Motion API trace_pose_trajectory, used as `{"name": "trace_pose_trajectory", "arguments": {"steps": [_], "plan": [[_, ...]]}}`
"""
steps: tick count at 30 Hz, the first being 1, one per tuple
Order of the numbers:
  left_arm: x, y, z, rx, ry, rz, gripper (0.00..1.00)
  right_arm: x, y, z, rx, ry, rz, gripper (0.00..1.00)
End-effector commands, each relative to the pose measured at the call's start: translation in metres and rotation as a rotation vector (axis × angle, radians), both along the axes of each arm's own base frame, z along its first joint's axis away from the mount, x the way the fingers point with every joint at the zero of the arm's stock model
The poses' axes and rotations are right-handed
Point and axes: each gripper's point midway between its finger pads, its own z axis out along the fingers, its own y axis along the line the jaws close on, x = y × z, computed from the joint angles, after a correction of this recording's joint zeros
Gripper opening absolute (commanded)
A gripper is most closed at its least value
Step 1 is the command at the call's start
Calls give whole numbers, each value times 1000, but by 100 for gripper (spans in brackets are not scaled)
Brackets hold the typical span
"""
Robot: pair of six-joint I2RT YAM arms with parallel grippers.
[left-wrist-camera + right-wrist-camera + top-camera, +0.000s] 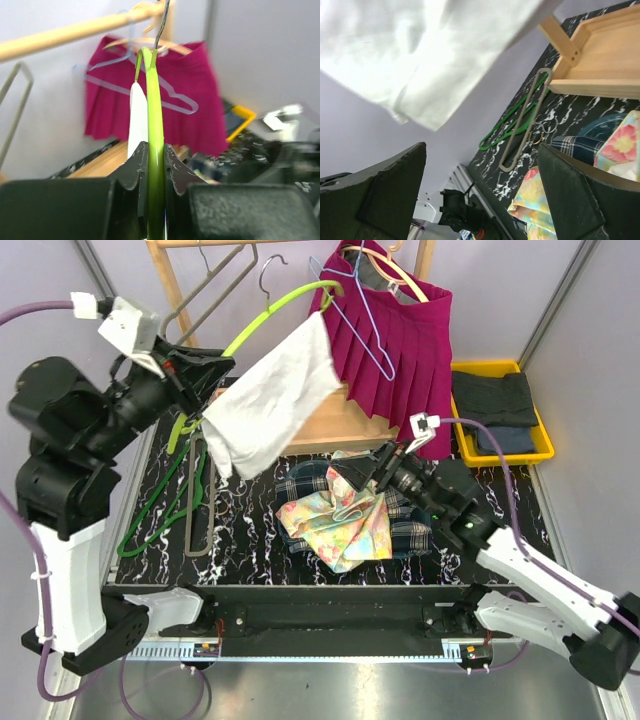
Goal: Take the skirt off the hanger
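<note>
A white skirt (270, 400) hangs from a lime-green hanger (270, 315) held up over the left of the table. My left gripper (205, 380) is shut on the hanger's lower end. In the left wrist view the green bar (155, 125) runs straight up between the closed jaws of that gripper (155, 160), with the skirt (137, 120) as a white strip just left of it. My right gripper (350, 475) stands open and empty below and right of the skirt's hem. In the right wrist view the skirt (420, 50) fills the top, well above the open right gripper (482, 185).
A magenta pleated skirt (400, 350) hangs on the wooden rack (340, 420) behind. A pile of floral and plaid clothes (345, 515) lies under the right gripper. Green (160, 510) and grey (200, 510) hangers lie at the table's left. A yellow bin (485, 368) holds dark clothes.
</note>
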Motion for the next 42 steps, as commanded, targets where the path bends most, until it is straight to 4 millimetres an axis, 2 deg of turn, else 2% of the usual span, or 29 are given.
{"name": "trace_pose_trajectory", "arguments": {"steps": [1, 6, 11, 14, 19, 26, 31, 42], "plan": [[-63, -10, 42, -51, -137, -200, 0, -7, 5, 50, 306, -110, 64, 100], [-86, -3, 47, -80, -150, -214, 0, 0, 3, 65, 355, -147, 34, 100], [-92, -5, 46, -95, -132, -243, 0, 6, 9, 87, 452, -185, 55, 100], [-95, -5, 49, -101, -138, -249, 0, 13, 19, 89, 488, -177, 83, 100], [-99, -3, 52, -109, -144, -251, 0, 30, 30, 72, 446, -159, 65, 100], [-100, -1, 48, -103, -144, -237, 0, 44, 14, 50, 429, -136, 19, 100], [-97, 1, 44, -98, -145, -222, 0, 49, 1, 51, 444, -128, 9, 100], [-100, 4, 44, -103, -148, -209, 0, 62, -1, 50, 399, -148, -14, 100]]}}
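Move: The white skirt hangs from the lime hanger already pinched in the left hand; its middle lies about 6 cm to that hand's right, 3 cm ahead and some 7 cm below. From the open right hand it is about 12 cm left, 3 cm ahead and 15 cm up. The floral cloth on the pile lies roughly 28 cm below the right hand, 1 cm ahead and 2 cm left. The magenta skirt hangs some 20 cm ahead of the right hand, 9 cm right and 8 cm higher. Still pinching the lime hanger, the left hand draws it back about 9 cm, turning slightly clockwise, and then holds it nearly still. The open right hand dips, rises to the left, then eases forward and back to the right, ending about 6 cm farther out and 3 cm higher. It rolls some 20 degrees, left side up, to bring its open fingers close to the skirt's right-hand lower edge; contact can't be made out. ##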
